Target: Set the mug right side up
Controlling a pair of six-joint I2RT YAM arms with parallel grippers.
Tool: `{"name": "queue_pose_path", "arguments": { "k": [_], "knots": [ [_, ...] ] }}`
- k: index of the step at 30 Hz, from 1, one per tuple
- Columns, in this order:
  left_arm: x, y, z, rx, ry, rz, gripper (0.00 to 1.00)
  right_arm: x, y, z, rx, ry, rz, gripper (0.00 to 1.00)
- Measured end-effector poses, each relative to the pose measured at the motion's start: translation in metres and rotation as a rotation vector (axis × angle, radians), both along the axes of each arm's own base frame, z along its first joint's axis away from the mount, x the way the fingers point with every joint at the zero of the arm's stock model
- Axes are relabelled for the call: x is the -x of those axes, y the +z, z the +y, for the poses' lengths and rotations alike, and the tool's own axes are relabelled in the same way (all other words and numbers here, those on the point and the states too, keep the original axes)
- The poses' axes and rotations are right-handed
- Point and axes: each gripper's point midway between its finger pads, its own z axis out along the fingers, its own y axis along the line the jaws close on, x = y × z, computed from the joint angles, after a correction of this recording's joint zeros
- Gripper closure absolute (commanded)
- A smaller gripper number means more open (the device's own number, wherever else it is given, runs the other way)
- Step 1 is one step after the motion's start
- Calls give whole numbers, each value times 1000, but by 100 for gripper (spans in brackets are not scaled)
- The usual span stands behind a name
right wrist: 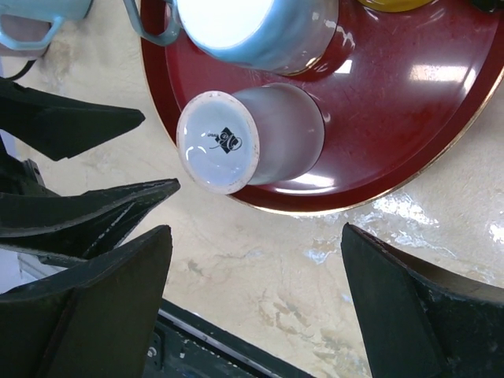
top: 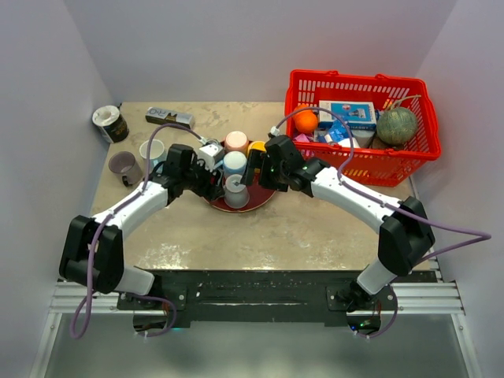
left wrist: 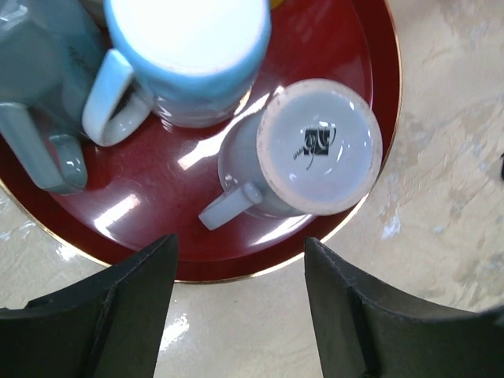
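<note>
A pale grey mug point(top: 236, 190) stands upside down at the near edge of the red tray point(top: 264, 198). In the left wrist view its marked base point(left wrist: 319, 146) faces up and its handle points toward my fingers. The right wrist view shows it too point(right wrist: 260, 142). My left gripper point(top: 213, 185) is open and empty just left of the mug, above the tray's rim point(left wrist: 240, 307). My right gripper point(top: 257, 173) is open and empty just right of it point(right wrist: 256, 295). Neither touches the mug.
The tray also holds a light blue mug point(top: 235, 163), a pink mug point(top: 236, 142), a yellow one point(top: 257, 147) and a grey mug point(left wrist: 39, 87). A red basket point(top: 425, 150) of groceries stands at the back right. Two mugs point(top: 124, 165) and a tin point(top: 109, 124) sit at the left.
</note>
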Motion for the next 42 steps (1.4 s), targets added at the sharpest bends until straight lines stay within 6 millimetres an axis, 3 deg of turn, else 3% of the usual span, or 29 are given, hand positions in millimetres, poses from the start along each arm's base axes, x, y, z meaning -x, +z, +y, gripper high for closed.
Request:
{"name": "queue_pose_path", "arguments": {
  "k": [15, 22, 36, 38, 42],
  "knots": [
    [-6, -42, -14, -69, -122, 57, 39, 5, 1, -5, 16, 4, 11, 8],
    [-8, -44, -18, -90, -142, 36, 40, 5, 8, -9, 12, -9, -11, 8],
    [-12, -41, -34, -94, -196, 9, 71, 8, 5, -13, 21, -16, -2, 9],
    [-10, -41, -37, -93, -205, 9, 71, 8, 5, -13, 21, -16, -2, 9],
    [-5, -41, -46, -92, -227, 7, 58, 9, 2, -14, 25, -17, 3, 9]
  ]
}}
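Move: The upside-down grey mug sits about 6 cm to the right and 2 cm ahead of my left hand, its middle some 5 cm lower, with its handle turned towards my fingers. The blue-and-white mug stands roughly 8 cm straight beyond it, and the dark blue mug about 13 cm ahead of my left hand, neither left nor right. From my right hand the grey mug lies some 4 cm left, level fore and aft, 10 cm below. I first sink my left hand about 4 cm, down to the grey mug's handle, then carry it about 4 cm to the right, turning slightly clockwise. On the way right I close my fingers to about half their starting gap, until the tips stand on either side of the handle and bear against the mug's near side. ##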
